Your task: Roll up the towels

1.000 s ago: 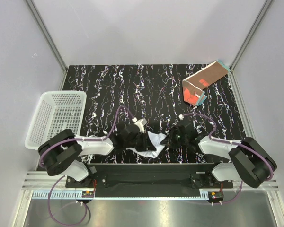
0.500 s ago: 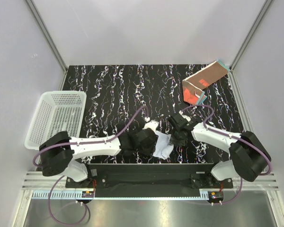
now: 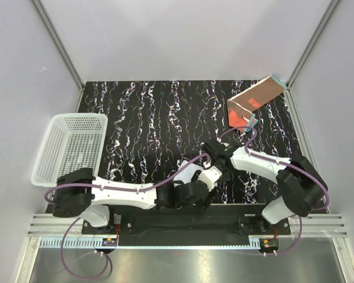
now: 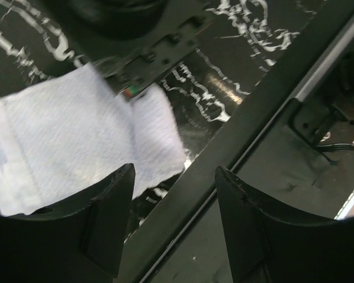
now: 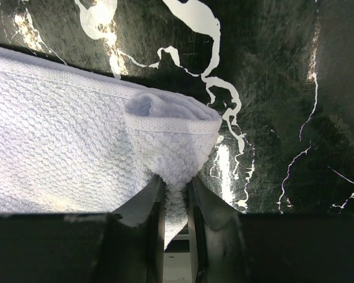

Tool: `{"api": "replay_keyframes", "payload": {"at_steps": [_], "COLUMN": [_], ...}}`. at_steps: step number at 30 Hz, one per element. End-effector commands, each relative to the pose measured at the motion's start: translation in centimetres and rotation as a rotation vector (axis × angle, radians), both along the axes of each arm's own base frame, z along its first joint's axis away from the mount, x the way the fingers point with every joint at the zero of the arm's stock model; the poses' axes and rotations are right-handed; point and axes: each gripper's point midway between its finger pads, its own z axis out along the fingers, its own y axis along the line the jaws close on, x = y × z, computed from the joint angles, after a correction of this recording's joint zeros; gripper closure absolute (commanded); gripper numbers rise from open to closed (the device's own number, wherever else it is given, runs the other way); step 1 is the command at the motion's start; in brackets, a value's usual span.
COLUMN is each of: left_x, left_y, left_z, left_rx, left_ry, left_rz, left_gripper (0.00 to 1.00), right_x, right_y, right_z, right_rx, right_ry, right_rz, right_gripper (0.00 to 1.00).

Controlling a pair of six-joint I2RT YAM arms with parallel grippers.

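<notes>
The white towel (image 4: 71,132) lies on the black marbled table near its front edge; in the top view the arms mostly hide it. My right gripper (image 5: 176,197) is shut on a bunched corner of this white towel (image 5: 171,141), which drapes flat to its left. In the top view the right gripper (image 3: 215,161) sits just right of centre. My left gripper (image 4: 176,171) is open with nothing between its fingers, hanging over the black front rail beside the towel's near edge. From above, the left gripper (image 3: 192,191) is low at the front. A brown cardboard box lies open at the far right corner.
A white perforated basket (image 3: 58,154) stands off the table's left edge. The black front rail (image 4: 265,112) runs just below the left gripper. The left arm (image 3: 124,191) stretches along the front edge. Grey walls enclose the table.
The left gripper has let go of the white towel, opened, and slid right along the front edge. The right gripper has carried its pinched corner a little to the right.
</notes>
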Motion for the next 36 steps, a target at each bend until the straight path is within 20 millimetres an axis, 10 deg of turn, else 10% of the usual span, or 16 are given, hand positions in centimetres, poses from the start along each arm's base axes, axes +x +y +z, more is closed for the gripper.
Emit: {"api": "replay_keyframes", "payload": {"at_steps": [1,14,26,36], "left_x": [0.2,1.3,1.9,1.3], "left_y": [-2.9,-3.9,-0.1,2.4], "left_z": [0.9,-5.4,-7.2,-6.9], "left_rx": [-0.091,0.080,0.177,0.157], "left_ry": [-0.066,-0.068,-0.069,-0.017], "left_rz": [-0.044,0.007,0.104,0.106], "left_gripper": [0.38,0.40,0.95,1.00], "right_x": [-0.6,-1.1,-1.2,-0.2], "right_y": [0.1,0.6,0.1,-1.7], "right_z": [0.0,-0.2,-0.2,1.7], "right_rx": [-0.022,0.006,-0.014,-0.059], "right_ry": [0.031,0.050,0.052,-0.024], "right_rz": [0.038,0.046,0.035,-0.052], "right_gripper": [0.84,0.84,0.81,0.34]}}
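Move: The near end of the towel's rolled edge is almost under the open left gripper: about 1 cm ahead, 2 cm right and some 8 cm below. The right gripper, about 7 cm ahead, 3 cm right and 8 cm below, holds the same roll farther out; from that hand, the near end is roughly 6 cm back and 2 cm left. The towel's flat part is about 6 cm ahead of the left hand, 6 cm left and 9 cm below. Keep the right gripper still, pinching the roll, while you bring the left gripper down about 7 cm, easing 2 cm right, onto the roll's near end. Shut the left fingers on the cloth, then draw them some 2 cm left, still closed; meanwhile open the right fingers to let go, backing that hand barely a centimetre. ##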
